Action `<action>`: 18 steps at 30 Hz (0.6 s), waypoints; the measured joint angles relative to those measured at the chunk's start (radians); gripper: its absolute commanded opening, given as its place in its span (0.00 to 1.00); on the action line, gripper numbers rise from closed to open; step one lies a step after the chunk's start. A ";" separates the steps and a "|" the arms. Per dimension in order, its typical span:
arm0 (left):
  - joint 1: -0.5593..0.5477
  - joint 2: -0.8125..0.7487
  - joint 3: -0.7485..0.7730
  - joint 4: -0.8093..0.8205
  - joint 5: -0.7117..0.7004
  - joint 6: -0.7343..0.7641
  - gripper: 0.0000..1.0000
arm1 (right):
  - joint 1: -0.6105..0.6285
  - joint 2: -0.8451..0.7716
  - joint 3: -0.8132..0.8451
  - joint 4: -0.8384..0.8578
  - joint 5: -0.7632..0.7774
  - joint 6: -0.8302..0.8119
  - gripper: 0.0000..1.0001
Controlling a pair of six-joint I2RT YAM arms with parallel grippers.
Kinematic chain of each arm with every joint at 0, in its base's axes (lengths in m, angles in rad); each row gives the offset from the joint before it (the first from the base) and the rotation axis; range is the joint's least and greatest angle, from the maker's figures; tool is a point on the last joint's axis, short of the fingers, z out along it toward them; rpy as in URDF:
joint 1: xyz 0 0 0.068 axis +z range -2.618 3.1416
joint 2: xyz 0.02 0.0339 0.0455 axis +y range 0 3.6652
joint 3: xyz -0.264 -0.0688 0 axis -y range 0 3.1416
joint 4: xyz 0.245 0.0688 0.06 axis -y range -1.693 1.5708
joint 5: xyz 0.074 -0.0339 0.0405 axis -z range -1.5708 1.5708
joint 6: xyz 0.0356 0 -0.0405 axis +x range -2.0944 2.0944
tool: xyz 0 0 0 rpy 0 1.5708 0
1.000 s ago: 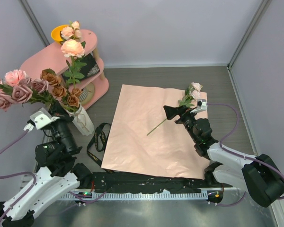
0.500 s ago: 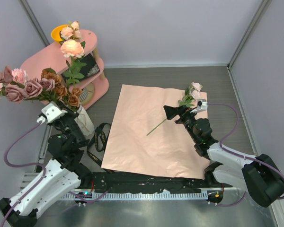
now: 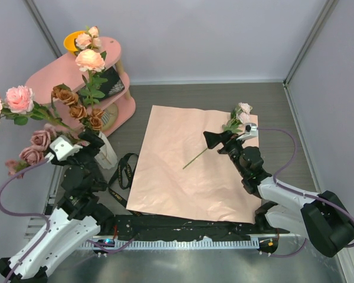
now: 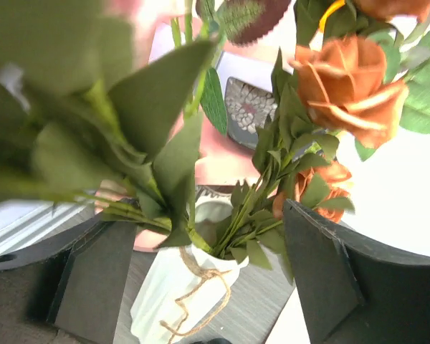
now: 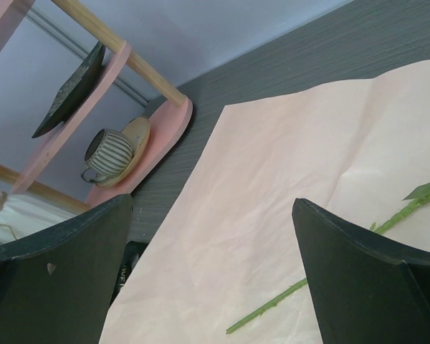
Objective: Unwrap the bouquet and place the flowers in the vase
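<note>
The white vase (image 3: 108,154) stands left of the paper, with green stems in its mouth. Pink, rust-brown and peach flowers (image 3: 76,109) fan out above it to the left. My left gripper (image 3: 93,141) is just left of the vase. In the left wrist view it (image 4: 204,215) is open, one finger on each side of the vase (image 4: 173,290), gripping nothing. One pale pink flower (image 3: 241,116) lies on the unfolded salmon paper (image 3: 177,171). My right gripper (image 3: 215,140) hovers open over its stem (image 5: 308,283).
The black ribbon (image 3: 123,171) lies loose between the vase and the paper. A pink shelf (image 3: 50,73) stands at the back left with an orange bowl (image 3: 72,40) on top and a striped cup (image 5: 104,152) on its lowest level. Enclosure walls surround the table.
My left gripper has opened and let go of the bunch of flowers. The blooms have spread apart and sagged left over the vase. The right arm has not moved.
</note>
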 measured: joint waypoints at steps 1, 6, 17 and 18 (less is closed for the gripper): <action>0.001 -0.018 0.018 -0.064 0.008 -0.048 0.95 | 0.000 0.003 0.003 -0.005 0.000 0.001 1.00; 0.002 -0.083 0.166 -0.406 0.071 -0.284 1.00 | 0.000 0.037 0.060 -0.078 0.001 0.004 1.00; 0.002 -0.053 0.438 -0.972 0.254 -0.652 0.99 | 0.000 0.285 0.317 -0.375 0.005 0.031 0.97; 0.002 -0.037 0.452 -1.004 0.267 -0.668 0.97 | 0.000 0.318 0.352 -0.423 0.005 0.033 0.96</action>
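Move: The last white rose lies on the pink paper, its stem's middle about 7 cm ahead of the right hand, 2 cm to its right and some 16 cm below; its white blooms are about 17 cm ahead and 13 cm to the right. From the left hand, the vase's middle is roughly 7 cm ahead, 3 cm left and 18 cm below, while the black ribbon lies about 2 cm ahead, 4 cm right and 27 cm down. Forward and down, with some drift left, the open right hand heads for the white rose's stem, some 5 cm each way, tipping its fingers nearly 20 degrees downward without reaching it. The left hand meanwhile opens its already parted fingers fully and draws back and up about 4 cm from the flowers in the vase, rolling left side down and swinging clockwise. ##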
